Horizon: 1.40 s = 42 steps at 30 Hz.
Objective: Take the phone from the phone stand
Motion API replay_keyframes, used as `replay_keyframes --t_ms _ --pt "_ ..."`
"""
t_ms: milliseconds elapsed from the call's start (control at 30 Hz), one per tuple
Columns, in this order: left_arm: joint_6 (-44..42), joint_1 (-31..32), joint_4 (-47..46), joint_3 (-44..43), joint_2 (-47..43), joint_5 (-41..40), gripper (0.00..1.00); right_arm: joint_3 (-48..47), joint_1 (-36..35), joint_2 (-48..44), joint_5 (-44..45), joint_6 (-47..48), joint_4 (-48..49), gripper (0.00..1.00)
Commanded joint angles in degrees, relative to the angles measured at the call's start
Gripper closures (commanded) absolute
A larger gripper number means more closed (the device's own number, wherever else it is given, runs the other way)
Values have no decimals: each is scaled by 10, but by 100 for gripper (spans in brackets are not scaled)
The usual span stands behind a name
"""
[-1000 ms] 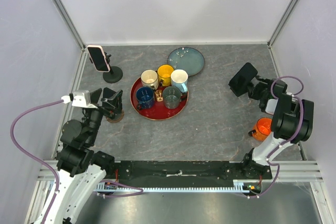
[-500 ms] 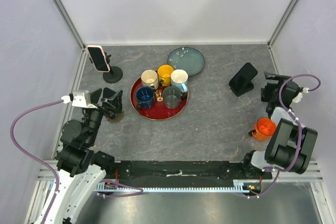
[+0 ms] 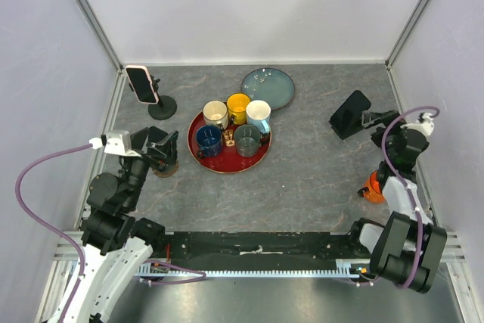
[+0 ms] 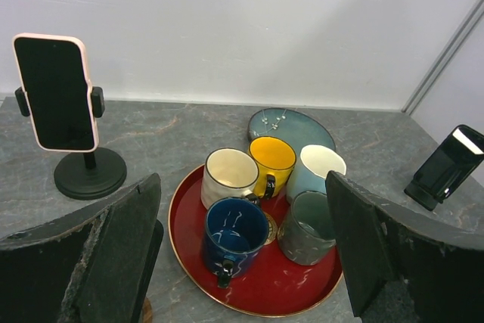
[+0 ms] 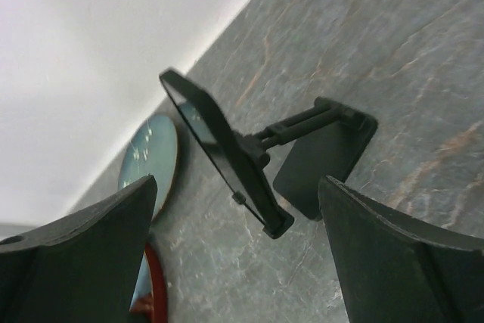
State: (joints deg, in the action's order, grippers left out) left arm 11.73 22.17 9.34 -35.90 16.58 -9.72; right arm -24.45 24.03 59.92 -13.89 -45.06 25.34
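Note:
A black phone (image 3: 350,113) leans on its black phone stand (image 5: 325,158) at the right of the table. In the right wrist view the phone (image 5: 219,149) shows edge-on, clipped to the stand's arm. My right gripper (image 3: 376,120) is open just to the right of it; its fingers (image 5: 83,255) stand wide and touch nothing. A second phone, in a pink case (image 3: 141,83), sits upright in a round-based stand (image 3: 162,107) at the back left. My left gripper (image 3: 155,140) hangs open in front of that stand, well short of the pink phone (image 4: 57,92).
A red tray (image 3: 227,166) at the centre carries several mugs. A teal plate (image 3: 268,87) lies behind it. An orange mug (image 3: 376,185) stands beside the right arm. A small brown disc (image 3: 162,169) lies under the left gripper. Walls close in on three sides.
The right arm rose higher; its gripper backed off to the right, then came back beside the black phone with the jaws wider. The phone stays on its stand. The left arm is still.

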Motion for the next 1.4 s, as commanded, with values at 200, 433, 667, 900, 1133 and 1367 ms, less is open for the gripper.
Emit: replay_keyframes --t_ms 200,433,667,900,1133,1367 --pt "13 3 -13 3 5 15 4 -59 -53 132 -97 149 63 7" --pt "11 2 -14 3 6 15 4 -77 -59 214 -135 150 135 13" --pt "10 3 -14 3 9 16 4 -77 -59 276 -177 127 211 20" --pt "8 2 -13 4 11 16 4 -75 -59 301 -191 136 237 35" --pt "9 3 -13 4 11 18 4 -64 -58 293 -211 143 248 66" --pt "9 2 -15 4 14 23 4 -31 -66 255 -225 116 288 95"
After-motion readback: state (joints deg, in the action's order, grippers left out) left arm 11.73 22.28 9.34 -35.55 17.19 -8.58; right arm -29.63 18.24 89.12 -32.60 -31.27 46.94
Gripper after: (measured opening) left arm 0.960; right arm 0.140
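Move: The black phone on its stand has its middle roughly 10 cm ahead of the right gripper, 7 cm to its left and 5 cm lower. The stand's foot is under it on the table, about 9 cm ahead and 5 cm left of the gripper, while the orange mug stands some 15 cm back and 2 cm to the right. From the left gripper the phone is about 22 cm ahead, 60 cm to the right and 20 cm lower. Swing the right gripper left, down and forward, some 6 to 7 cm each way, towards the near edge of the black phone, turning the hand about 25 degrees counter-clockwise so the open fingers straddle that edge. Once there, close them to pinch it, and start easing up about 1 cm as they shut. ##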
